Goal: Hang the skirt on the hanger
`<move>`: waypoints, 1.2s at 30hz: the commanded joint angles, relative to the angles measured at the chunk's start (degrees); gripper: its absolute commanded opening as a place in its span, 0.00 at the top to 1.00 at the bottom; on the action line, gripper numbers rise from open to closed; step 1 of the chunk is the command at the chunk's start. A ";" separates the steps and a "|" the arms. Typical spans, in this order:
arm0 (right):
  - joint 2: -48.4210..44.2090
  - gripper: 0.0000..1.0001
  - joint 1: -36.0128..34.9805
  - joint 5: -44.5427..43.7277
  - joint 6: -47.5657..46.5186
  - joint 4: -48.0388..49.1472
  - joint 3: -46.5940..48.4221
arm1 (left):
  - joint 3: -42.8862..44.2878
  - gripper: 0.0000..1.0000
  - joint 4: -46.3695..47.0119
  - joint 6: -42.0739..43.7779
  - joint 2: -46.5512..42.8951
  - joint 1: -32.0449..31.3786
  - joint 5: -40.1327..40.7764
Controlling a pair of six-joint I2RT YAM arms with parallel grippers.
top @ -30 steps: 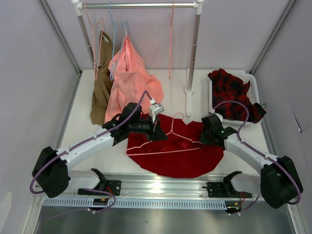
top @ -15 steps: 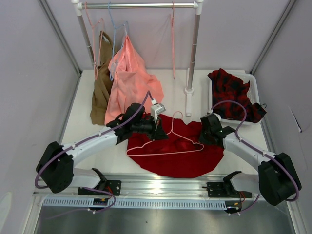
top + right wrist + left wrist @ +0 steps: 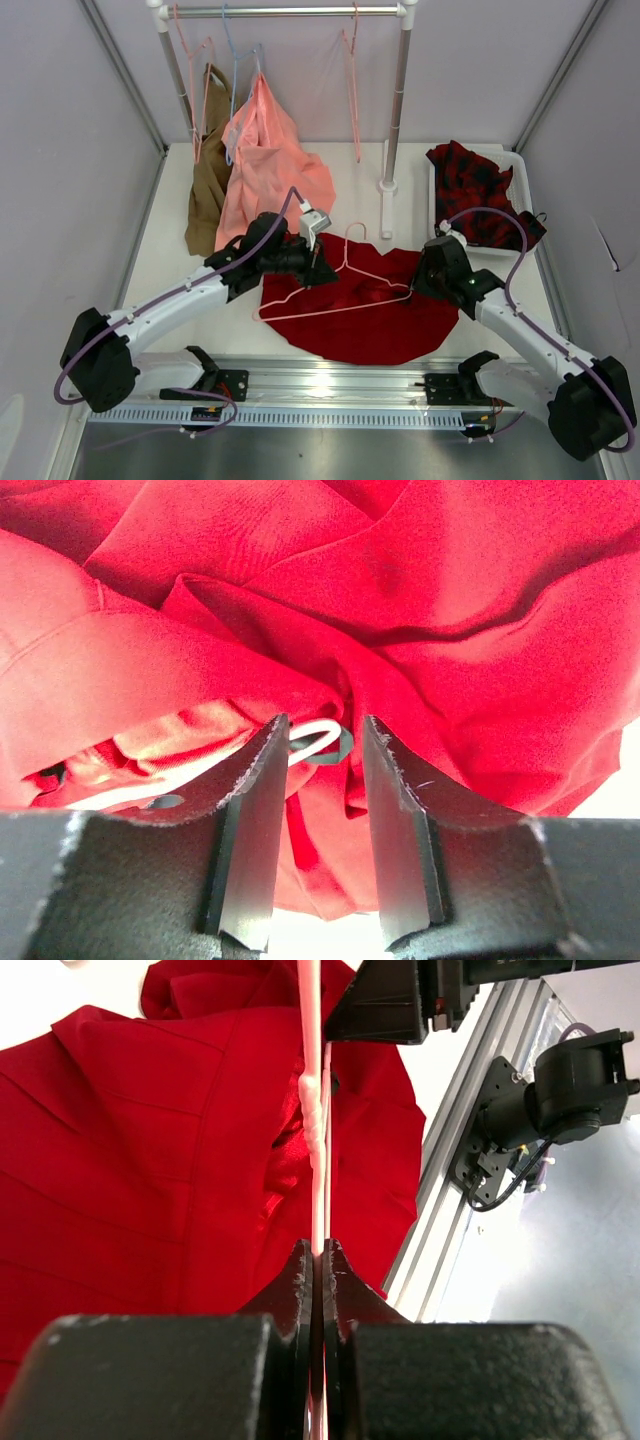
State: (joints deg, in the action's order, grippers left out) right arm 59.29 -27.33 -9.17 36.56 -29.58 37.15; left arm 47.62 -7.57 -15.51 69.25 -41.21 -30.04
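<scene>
The deep-red skirt [image 3: 372,326] lies spread on the table in front of the arms. The pale-pink hanger [image 3: 340,306] lies across its upper part, hook toward the rack. My left gripper [image 3: 318,272] is shut on the hanger's left sloping wire. In the left wrist view the wire [image 3: 318,1160] runs straight out from the closed left gripper [image 3: 318,1260] over the skirt [image 3: 150,1160]. My right gripper [image 3: 421,286] stands open at the hanger's right end. In the right wrist view the right gripper [image 3: 322,742] straddles bunched skirt fabric [image 3: 420,630] and the hanger's rounded end [image 3: 318,734] without pinching either.
A clothes rack [image 3: 397,100] stands at the back with spare hangers, a salmon-pink garment [image 3: 268,165] and a brown one [image 3: 207,190]. A white bin [image 3: 436,200] at the right holds a red-and-black checked garment [image 3: 480,190]. A metal rail [image 3: 330,380] runs along the near edge.
My right gripper has opened, letting go of the skirt and hanger end, and that arm has drawn back a little. The left gripper still holds the hanger, which has shifted slightly left.
</scene>
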 commanded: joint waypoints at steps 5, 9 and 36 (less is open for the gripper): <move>-4.79 0.66 0.26 2.22 2.64 -1.79 -2.95 | 2.48 1.00 -2.18 2.68 -1.84 0.17 2.09; -6.20 0.72 0.26 4.42 3.34 -0.57 -5.23 | 2.66 1.00 -3.15 3.03 -2.46 0.17 2.01; -1.01 1.00 0.70 4.78 3.08 6.74 -6.83 | 3.71 1.00 -4.29 3.99 -0.79 0.08 -1.94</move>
State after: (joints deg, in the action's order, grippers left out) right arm 58.81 -26.89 -2.20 40.32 -23.46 27.94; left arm 48.88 -12.64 -12.99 68.38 -41.21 -29.41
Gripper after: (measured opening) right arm 0.012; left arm 0.024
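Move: The waistband edge of the skirt, by the hanger's right end, lies about 3 cm back from the right hand, 1 cm to its left and some 4 cm below. The hanger's right end is roughly 1 cm back, 1 cm left and 3 cm below. The white tray stands some 22 cm ahead, 17 cm right and 7 cm below. From the left hand, which holds the hanger, that waistband edge is about level forward, 17 cm right and 13 cm below. The right fingers, half open and empty at first, shut on the skirt's waistband edge just to the right of the hanger's end and pinch it. To get there the hand draws back about 4 cm while sinking, then eases forward, left and a little farther down, some 4 cm lower in all, the fingers tipping slightly more steeply. The left hand keeps its hold on the hanger, nearly still. ##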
